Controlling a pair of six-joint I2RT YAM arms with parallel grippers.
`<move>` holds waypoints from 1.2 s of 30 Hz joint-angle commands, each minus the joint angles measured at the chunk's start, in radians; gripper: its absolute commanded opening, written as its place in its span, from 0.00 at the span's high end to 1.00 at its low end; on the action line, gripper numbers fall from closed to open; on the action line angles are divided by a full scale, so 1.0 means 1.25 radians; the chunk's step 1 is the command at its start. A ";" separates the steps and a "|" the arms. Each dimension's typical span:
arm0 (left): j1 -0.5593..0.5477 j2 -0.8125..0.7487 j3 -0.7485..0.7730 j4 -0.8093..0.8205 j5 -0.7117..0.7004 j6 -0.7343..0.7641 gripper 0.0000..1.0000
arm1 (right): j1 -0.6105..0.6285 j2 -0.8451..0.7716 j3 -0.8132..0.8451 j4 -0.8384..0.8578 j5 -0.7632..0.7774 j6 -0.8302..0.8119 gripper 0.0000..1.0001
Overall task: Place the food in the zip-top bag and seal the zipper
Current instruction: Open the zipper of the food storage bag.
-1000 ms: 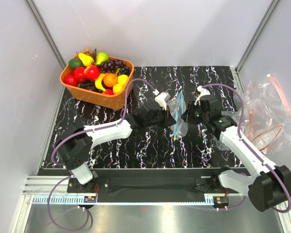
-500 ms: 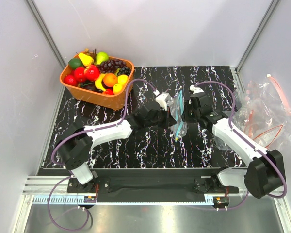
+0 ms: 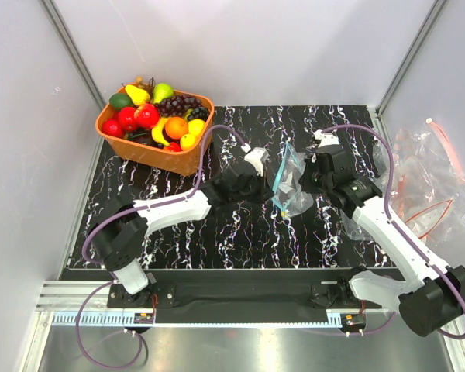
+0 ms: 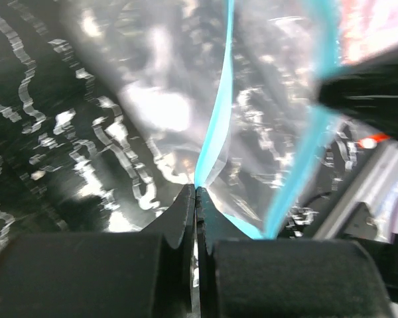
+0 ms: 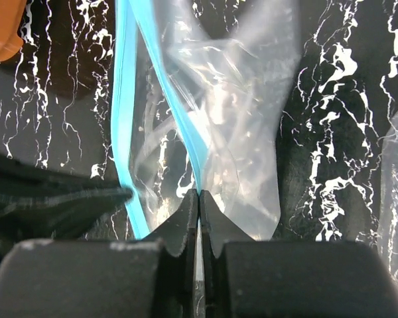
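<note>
The zip-top bag [image 3: 291, 188] hangs between both grippers over the black marbled mat, its mouth spread apart. My left gripper [image 3: 270, 187] is shut on one lip of the light blue zipper [image 4: 216, 122], pinching it at the fingertips [image 4: 197, 191]. On the opposite lip of the zipper [image 5: 180, 114], my right gripper [image 5: 199, 193] is shut too, standing at the bag's right side [image 3: 301, 180]. The food lies in the orange basket [image 3: 184, 161] at the back left: some red fruits [image 3: 136, 117], an orange one [image 3: 177, 126] and some yellow ones [image 3: 195, 126]. The bag holds nothing.
The basket also holds dark grapes [image 3: 183, 103], a green pear [image 3: 163, 91] and a lime [image 3: 120, 100]. A heap of clear bags with red-orange strips [image 3: 425, 180] lies off the mat at the right. Grey walls close in the back and both sides.
My right gripper has closed onto the bag's right lip and risen a little. The left gripper has eased left, so the bag's mouth now stands wider.
</note>
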 commanded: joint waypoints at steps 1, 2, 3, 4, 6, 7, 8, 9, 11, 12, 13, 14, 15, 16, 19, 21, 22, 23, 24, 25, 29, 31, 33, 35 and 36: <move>0.024 -0.003 0.036 -0.062 -0.078 0.026 1.00 | 0.006 -0.022 0.028 -0.033 0.027 -0.010 0.97; 0.034 -0.006 0.037 -0.074 -0.098 0.030 1.00 | 0.006 -0.029 0.028 -0.038 0.031 -0.010 0.98; 0.038 -0.013 0.036 -0.083 -0.105 0.033 1.00 | 0.006 -0.034 0.027 -0.039 0.031 -0.007 0.98; 0.044 -0.017 0.031 -0.089 -0.115 0.039 1.00 | 0.006 -0.040 0.027 -0.039 0.027 -0.004 0.98; 0.045 -0.030 0.028 -0.103 -0.110 0.050 0.99 | 0.006 -0.043 0.027 -0.034 0.009 -0.004 0.98; 0.045 -0.034 0.027 -0.100 -0.102 0.057 0.95 | 0.006 -0.041 0.028 -0.034 -0.002 -0.002 0.98; 0.044 -0.038 0.025 -0.097 -0.074 0.065 0.83 | 0.006 -0.034 0.034 -0.034 -0.016 -0.001 0.98; 0.044 -0.047 0.023 -0.089 -0.058 0.069 0.76 | 0.006 -0.027 0.037 -0.034 -0.020 -0.001 0.98; 0.043 -0.066 0.020 -0.088 -0.017 0.069 0.59 | 0.006 -0.003 0.048 -0.040 -0.028 -0.004 0.99; 0.043 -0.072 0.021 -0.088 -0.009 0.070 0.56 | 0.006 0.004 0.050 -0.041 -0.028 -0.005 0.99; 0.043 -0.078 0.022 -0.088 -0.002 0.071 0.53 | 0.008 0.011 0.053 -0.041 -0.029 -0.007 0.99; 0.043 -0.084 0.025 -0.087 0.010 0.071 0.51 | 0.011 0.021 0.057 -0.042 -0.032 -0.006 0.99; 0.043 -0.098 0.032 -0.089 0.014 0.071 0.48 | 0.012 0.025 0.060 -0.042 -0.032 -0.007 0.99; 0.043 -0.104 0.038 -0.095 0.021 0.071 0.47 | 0.016 0.027 0.061 -0.041 -0.031 -0.009 0.99; 0.043 -0.127 0.058 -0.109 0.040 0.071 0.44 | 0.018 0.031 0.070 -0.039 -0.031 -0.015 0.99; 0.043 -0.143 0.072 -0.127 0.056 0.064 0.43 | 0.022 0.033 0.076 -0.038 -0.031 -0.018 0.99; 0.041 -0.150 0.084 -0.133 0.059 0.060 0.43 | 0.023 0.033 0.078 -0.039 -0.031 -0.020 0.99; 0.043 -0.157 0.088 -0.138 0.060 0.058 0.42 | 0.024 0.037 0.081 -0.041 -0.032 -0.020 0.99; 0.043 -0.169 0.092 -0.147 0.059 0.054 0.41 | 0.027 0.037 0.082 -0.041 -0.029 -0.021 0.99; 0.041 -0.176 0.095 -0.149 0.058 0.052 0.40 | 0.027 0.037 0.083 -0.041 -0.029 -0.021 0.99; 0.043 -0.176 0.115 -0.141 0.094 0.020 0.38 | 0.032 0.026 0.082 -0.033 -0.031 -0.020 0.99; 0.043 -0.165 0.123 -0.118 0.114 -0.001 0.38 | 0.037 0.021 0.080 -0.026 -0.029 -0.021 0.99; 0.043 -0.137 0.139 -0.099 0.124 -0.033 0.38 | 0.038 0.016 0.078 -0.021 -0.031 -0.022 0.99; 0.043 -0.105 0.155 -0.092 0.136 -0.066 0.38 | 0.044 0.010 0.072 -0.014 -0.029 -0.021 0.99; 0.041 -0.095 0.161 -0.089 0.137 -0.076 0.36 | 0.045 0.008 0.069 -0.009 -0.029 -0.021 0.98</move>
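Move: Between the left fingers at the start is the zip-top bag's left zipper strip; the right zipper strip, pinched by the right fingers, is some 8 cm to the left hand's right, 1 cm farther out and about 4 cm higher. The yellow zipper tab sits 6 cm nearer the base than the left hand, 3 cm right and 3 cm lower. The fruit basket stands roughly 33 cm left, 19 cm ahead and 8 cm below it. From the right hand, the left strip is 8 cm left, 1 cm back and 4 cm lower. Drawing its strip away from the right hand, the left hand goes about 5 cm left, forward and down, then opens its fingers and lets go. It backs off a little and rises some 13 cm clear over the bag, fingers ending well apart. The right hand keeps its pinch on the other strip, shifting barely 2 cm left. ##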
